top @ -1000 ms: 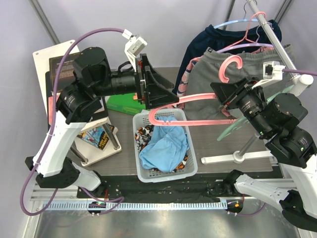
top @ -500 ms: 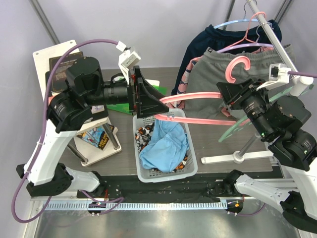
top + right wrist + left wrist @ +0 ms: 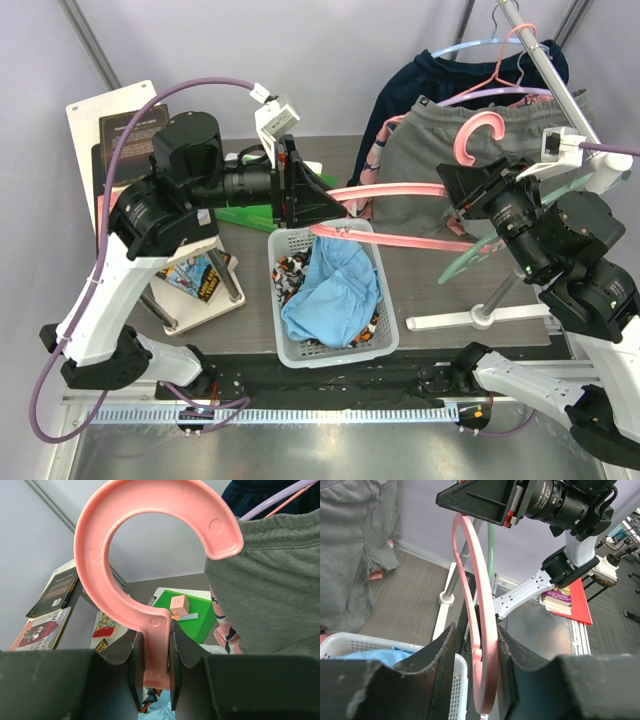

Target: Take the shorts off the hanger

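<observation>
The light blue shorts [image 3: 335, 295] lie crumpled in the white basket [image 3: 385, 345], on top of the orange, black and white camouflage shorts [image 3: 293, 270]. The bare pink hanger [image 3: 400, 190] hangs level above the basket. My right gripper [image 3: 455, 195] is shut on its neck [image 3: 155, 645] just below the hook. My left gripper [image 3: 335, 208] is open around the hanger's left end [image 3: 475, 580]; the bar rests against one finger [image 3: 507, 650] with a gap to the other. The blue shorts also show in the left wrist view [image 3: 375, 656].
Large grey shorts [image 3: 440, 140] and a dark navy garment [image 3: 440, 75] hang on the rack pole [image 3: 545, 60] at the back right. A green hanger [image 3: 500, 250] sits under my right arm. A green board [image 3: 250, 212] and books [image 3: 195, 275] lie left of the basket.
The right gripper has shifted the hanger a little to the right. The left gripper shifted left, then back right along the hanger's end. The shorts stayed in the basket.
</observation>
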Controlling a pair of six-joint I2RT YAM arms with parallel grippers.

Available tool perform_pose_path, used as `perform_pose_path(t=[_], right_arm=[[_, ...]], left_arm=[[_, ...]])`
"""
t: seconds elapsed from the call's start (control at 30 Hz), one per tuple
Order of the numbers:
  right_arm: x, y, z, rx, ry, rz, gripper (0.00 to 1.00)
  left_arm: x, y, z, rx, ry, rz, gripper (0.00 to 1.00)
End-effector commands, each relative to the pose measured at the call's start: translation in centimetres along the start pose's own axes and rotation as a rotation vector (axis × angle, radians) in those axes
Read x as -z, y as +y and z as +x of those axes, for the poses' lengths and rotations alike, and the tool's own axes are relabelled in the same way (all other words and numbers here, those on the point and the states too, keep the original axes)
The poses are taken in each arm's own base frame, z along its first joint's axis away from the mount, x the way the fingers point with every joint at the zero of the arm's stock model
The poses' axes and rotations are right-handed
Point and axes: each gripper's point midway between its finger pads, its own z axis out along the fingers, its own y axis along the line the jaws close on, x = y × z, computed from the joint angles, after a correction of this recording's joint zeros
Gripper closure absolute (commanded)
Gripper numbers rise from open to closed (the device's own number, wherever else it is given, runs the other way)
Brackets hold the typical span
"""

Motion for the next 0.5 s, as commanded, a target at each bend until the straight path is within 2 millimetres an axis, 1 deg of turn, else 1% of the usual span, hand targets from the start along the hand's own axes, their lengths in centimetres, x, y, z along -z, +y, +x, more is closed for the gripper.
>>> perform_pose_path(t=[0.0, 0.03, 0.07, 0.1, 0.13, 0.17, 0.2, 0.23, 0.27, 0.3, 0.33, 0.37, 0.4, 0.43, 0.47], right_arm=[[-0.8, 1.4, -1.3, -0.05, -0.063, -0.051, 0.99], [-1.1, 1.8, -1.3, -0.056, -0.066, -0.066, 0.99], [-1.3, 1.9, -1.3, -0.06, -0.065, -0.068, 0.99], [-1.4, 2.1, -1.5, -0.066, -0.07, -0.074, 0.98], [-1.9, 2.2, -1.3, -0.065, -0.064, -0.071, 0.93], [-1.8, 2.4, -1.8, -0.066, -0.072, -0.074, 0.87], [-1.8, 2.5, -1.9, -0.066, -0.075, -0.073, 0.79], [-1.7, 2.5, -2.2, -0.065, -0.083, -0.074, 0.59], [-1.4, 2.4, -2.8, -0.068, -0.098, -0.068, 0.5], [-1.2, 2.3, -3.1, -0.069, -0.106, -0.064, 0.42], [-0.9, 2.2, -3.3, -0.068, -0.11, -0.059, 0.28], [-0.2, 2.2, -4.2, -0.08, -0.133, -0.061, 0.22], [0.2, 1.9, -4.8, -0.086, -0.15, -0.047, 0.16], [0.9, 1.7, -5.3, -0.092, -0.161, -0.041, 0.04], [1.7, 1.5, -5.8, -0.097, -0.176, -0.044, 0.0]], left_arm=[[0.4, -0.2, -0.9, -0.056, -0.028, -0.001, 0.77], [0.6, -0.2, -1.2, -0.068, -0.039, -0.016, 0.82], [0.9, 0.3, -1.5, -0.083, -0.052, -0.057, 0.88], [1.2, 0.7, -1.8, -0.092, -0.064, -0.087, 0.92], [1.4, 1.0, -1.9, -0.097, -0.071, -0.114, 1.0], [1.9, 1.5, -2.4, -0.122, -0.093, -0.156, 1.0], [2.1, 1.8, -2.5, -0.131, -0.101, -0.178, 1.0], [2.4, 2.0, -2.8, -0.14, -0.115, -0.198, 1.0], [2.7, 2.4, -3.1, -0.149, -0.132, -0.226, 1.0], [3.1, 2.1, -3.5, -0.166, -0.155, -0.229, 1.0], [3.1, 2.4, -3.4, -0.169, -0.16, -0.239, 1.0], [3.1, 2.4, -4.2, -0.185, -0.195, -0.241, 1.0], [3.3, 2.1, -4.4, -0.184, -0.212, -0.237, 1.0], [3.0, 2.3, -4.3, -0.18, -0.214, -0.236, 1.0], [2.8, 2.2, -4.9, -0.185, -0.234, -0.227, 1.0]])
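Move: The pink hanger's left end sits at the left gripper's half-open fingers, about 1 cm to their right, with no shorts left on it. The basket with the blue shorts lies some 6 cm ahead, 1 cm right and 42 cm below; the grey shorts hang about 20 cm ahead, 22 cm right and 10 cm lower. From the right gripper, which holds the hanger neck, that end is roughly 18 cm left, 5 cm back and 3 cm lower. Close the left gripper right down on the hanger's left end, then carry that end forward and left about 3.5 cm, swinging the wrist some 15 degrees, mostly counter-clockwise. Let the right gripper follow forward and left about 2 cm, then spread its fingers wide to let go of the neck and ease up slightly. ##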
